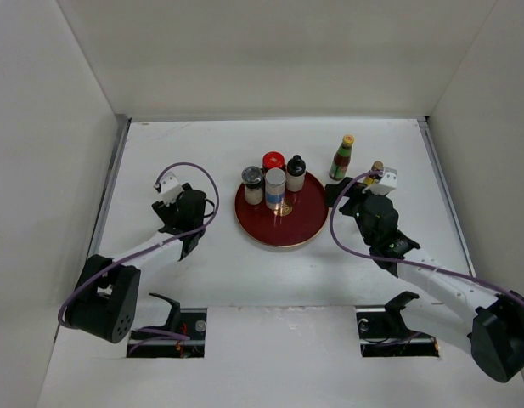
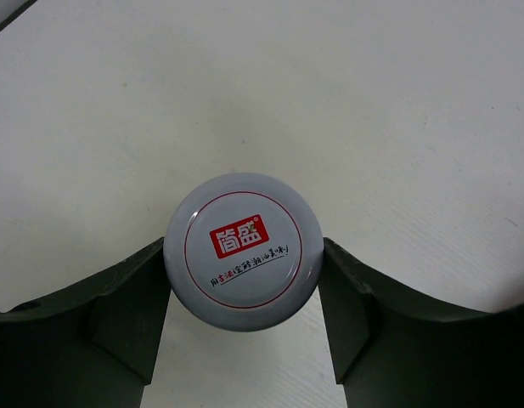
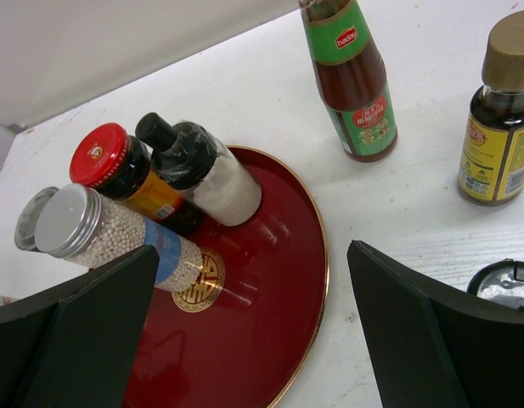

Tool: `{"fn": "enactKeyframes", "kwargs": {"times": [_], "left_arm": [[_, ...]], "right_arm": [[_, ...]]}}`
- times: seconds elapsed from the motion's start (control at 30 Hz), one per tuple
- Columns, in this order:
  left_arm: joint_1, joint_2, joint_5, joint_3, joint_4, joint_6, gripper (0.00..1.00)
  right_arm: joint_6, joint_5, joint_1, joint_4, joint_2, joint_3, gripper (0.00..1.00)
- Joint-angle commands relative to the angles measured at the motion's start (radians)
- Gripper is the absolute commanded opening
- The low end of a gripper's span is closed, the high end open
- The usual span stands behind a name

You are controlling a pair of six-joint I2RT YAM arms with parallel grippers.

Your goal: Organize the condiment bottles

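A round dark-red tray (image 1: pixel 283 231) holds a silver-lidded jar (image 1: pixel 252 185), a red-lidded jar (image 1: pixel 273 163), a grey-capped shaker (image 1: pixel 275 189) and a black-capped bottle (image 1: pixel 295 172). An orange-capped sauce bottle (image 1: pixel 342 158) and a yellow-labelled bottle (image 1: pixel 374 171) stand right of the tray. My left gripper (image 1: pixel 191 223) is left of the tray, pointing down. It is shut on a jar with a pale printed lid (image 2: pixel 241 251), its fingers (image 2: pixel 130 314) pressing both sides. My right gripper (image 3: pixel 253 340) is open and empty over the tray's right rim (image 3: pixel 317 280).
The right wrist view shows the sauce bottle (image 3: pixel 353 81) and yellow-labelled bottle (image 3: pixel 498 127) upright on the white table. A round black-rimmed top (image 3: pixel 504 287) sits by my right finger. White walls enclose the table on the left, far and right sides.
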Motion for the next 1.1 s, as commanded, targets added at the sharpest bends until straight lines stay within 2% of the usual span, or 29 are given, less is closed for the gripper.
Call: {"fn": "enactKeyframes", "kwargs": {"times": [0.0,0.13,0.33,0.5,0.77,1.07], "left_arm": [[-0.005,-0.03,0.015,-0.001,0.068,-0.013,0.41],[-0.053,-0.102,0.029,-0.018,0.068,-0.007,0.36],[-0.18,-0.228,0.022,-0.018,0.031,0.008,0.31],[-0.306,-0.251,0.005,0.025,0.009,0.007,0.29],[-0.481,-0.078,0.008,0.195,0.08,0.011,0.29],[-0.503,0.158,0.04,0.258,0.189,0.036,0.29]], "right_arm": [[-0.005,-0.007,0.008,0.04,-0.006,0.025,1.0],[-0.006,-0.003,0.008,0.04,-0.009,0.026,1.0],[-0.006,-0.002,0.008,0.04,-0.008,0.026,1.0],[-0.006,-0.005,0.008,0.038,-0.009,0.026,1.0],[-0.006,-0.002,0.008,0.043,-0.008,0.023,1.0],[-0.006,-0.005,0.008,0.04,-0.011,0.021,1.0]]}}
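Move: The grey-lidded jar is already pinched in the left hand. The open near-left part of the red tray that it is bound for lies about 23 cm to the right, nearly level fore and aft, and 5 cm lower. Just beyond that spot stand the dark-lidded jar, some 22 cm right and 7 cm ahead, and the silver-lidded jar, 29 cm right and 5 cm ahead, both at about hand height. From the right hand the spot is roughly 32 cm left, level fore and aft, and 15 cm below. The grey-lidded jar, kept in an unchanged pinch by the left fingers, is lifted off the table and swept some 22 cm to the right towards the tray, rising about 6 cm and bowing slightly back on the way. The hand turns clockwise roughly 30 degrees as it goes, then slows over the near-left part of the tray and starts to sink. ##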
